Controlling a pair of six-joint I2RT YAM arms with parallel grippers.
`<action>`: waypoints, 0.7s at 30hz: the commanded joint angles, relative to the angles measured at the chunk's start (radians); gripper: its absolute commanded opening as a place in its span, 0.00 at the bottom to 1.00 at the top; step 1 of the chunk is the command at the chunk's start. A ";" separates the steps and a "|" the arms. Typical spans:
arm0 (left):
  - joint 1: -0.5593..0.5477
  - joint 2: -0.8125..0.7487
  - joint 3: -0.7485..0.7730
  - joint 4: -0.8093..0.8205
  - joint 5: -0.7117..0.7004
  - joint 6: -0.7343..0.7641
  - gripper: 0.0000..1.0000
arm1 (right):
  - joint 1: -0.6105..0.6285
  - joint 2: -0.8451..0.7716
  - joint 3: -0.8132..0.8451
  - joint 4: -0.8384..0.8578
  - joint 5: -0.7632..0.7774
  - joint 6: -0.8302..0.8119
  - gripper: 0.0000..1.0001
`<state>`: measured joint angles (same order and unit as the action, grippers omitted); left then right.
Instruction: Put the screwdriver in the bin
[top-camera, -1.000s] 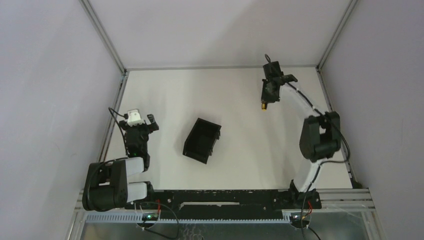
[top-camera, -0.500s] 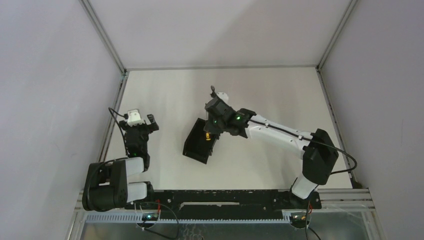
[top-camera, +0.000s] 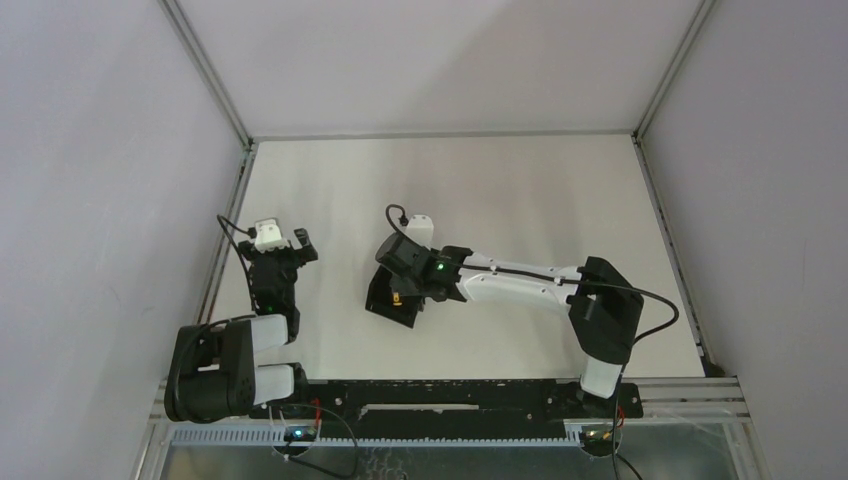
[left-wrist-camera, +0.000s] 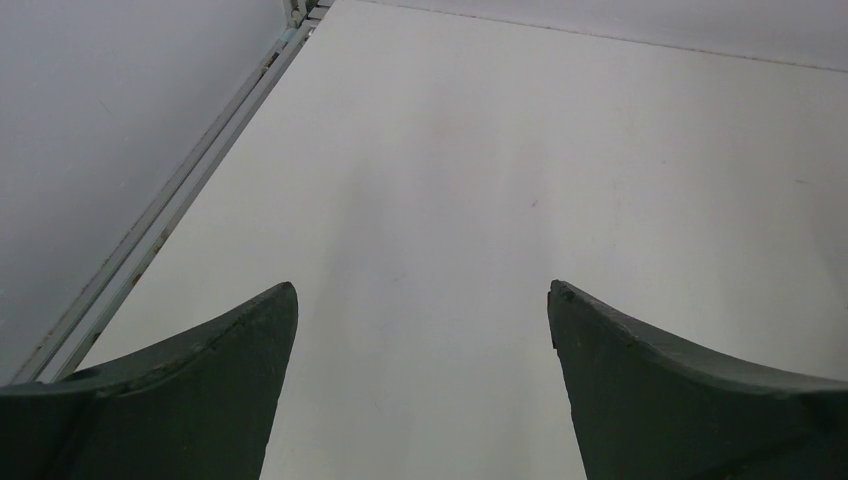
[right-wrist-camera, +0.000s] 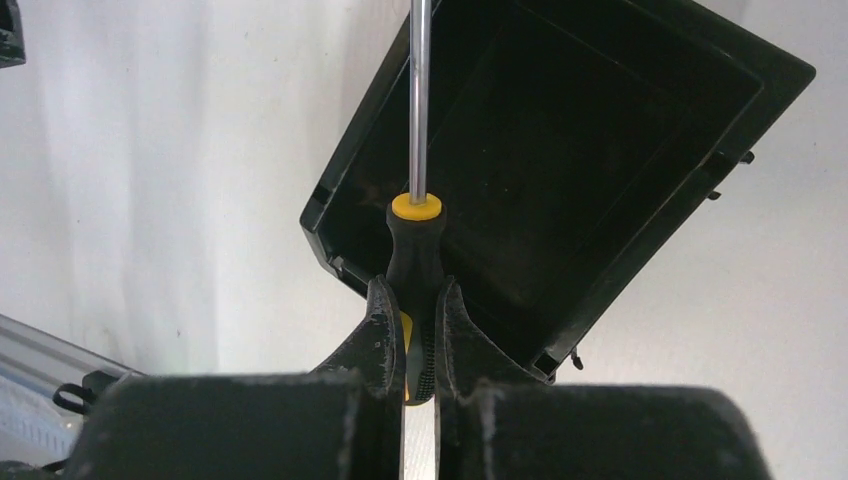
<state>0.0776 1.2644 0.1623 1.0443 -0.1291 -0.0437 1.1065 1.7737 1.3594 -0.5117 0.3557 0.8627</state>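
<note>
The black bin (top-camera: 384, 299) lies left of the table's middle, its open top facing up. My right gripper (top-camera: 404, 284) hangs over it, shut on the screwdriver (top-camera: 398, 297). In the right wrist view the fingers (right-wrist-camera: 380, 330) pinch the yellow-and-black handle of the screwdriver (right-wrist-camera: 414, 240), and its slim metal shaft points out over the inside of the bin (right-wrist-camera: 600, 150). The right gripper (right-wrist-camera: 413, 288) sits just above the bin's far part. My left gripper (top-camera: 278, 250) rests at the table's left side, well apart from the bin. The left gripper (left-wrist-camera: 420, 290) stands open over bare table.
A metal frame rail (left-wrist-camera: 200, 170) runs along the table's left edge, close to the left gripper. Grey walls close in the table on the left, back and right. The right arm (top-camera: 520, 280) stretches across the middle from its base (top-camera: 600, 375).
My right arm swung from the far right of the table to the left with the screwdriver, now holding it over the bin. The left arm has not moved.
</note>
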 joint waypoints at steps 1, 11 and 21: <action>-0.006 -0.007 0.025 0.024 -0.010 0.019 1.00 | 0.010 0.008 0.002 0.017 0.063 0.062 0.01; -0.006 -0.007 0.025 0.023 -0.010 0.019 1.00 | 0.001 0.040 0.002 -0.014 0.028 0.090 0.26; -0.006 -0.006 0.025 0.024 -0.010 0.019 1.00 | -0.010 0.051 0.002 -0.029 -0.004 0.105 0.55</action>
<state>0.0776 1.2644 0.1623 1.0443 -0.1291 -0.0437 1.1011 1.8236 1.3594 -0.5438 0.3557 0.9478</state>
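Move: Already over the near end of the bin, the right hand holds the screwdriver by its handle; the bin's middle lies about 3 cm ahead, 1 cm to the right and some 7 cm below. The idle left gripper is about 12 cm farther out and 25 cm to the left, at much the same height. From the left hand, the bin lies about 26 cm to the right, 9 cm back and 8 cm below. Sinking about 2.5 cm, almost straight down towards the bin with hardly any sideways travel, the right hand opens its fingers from nearly shut to about half wide and lets go of the screwdriver's handle. The wrist turns only some 5 degrees, slightly clockwise, as it goes down. ##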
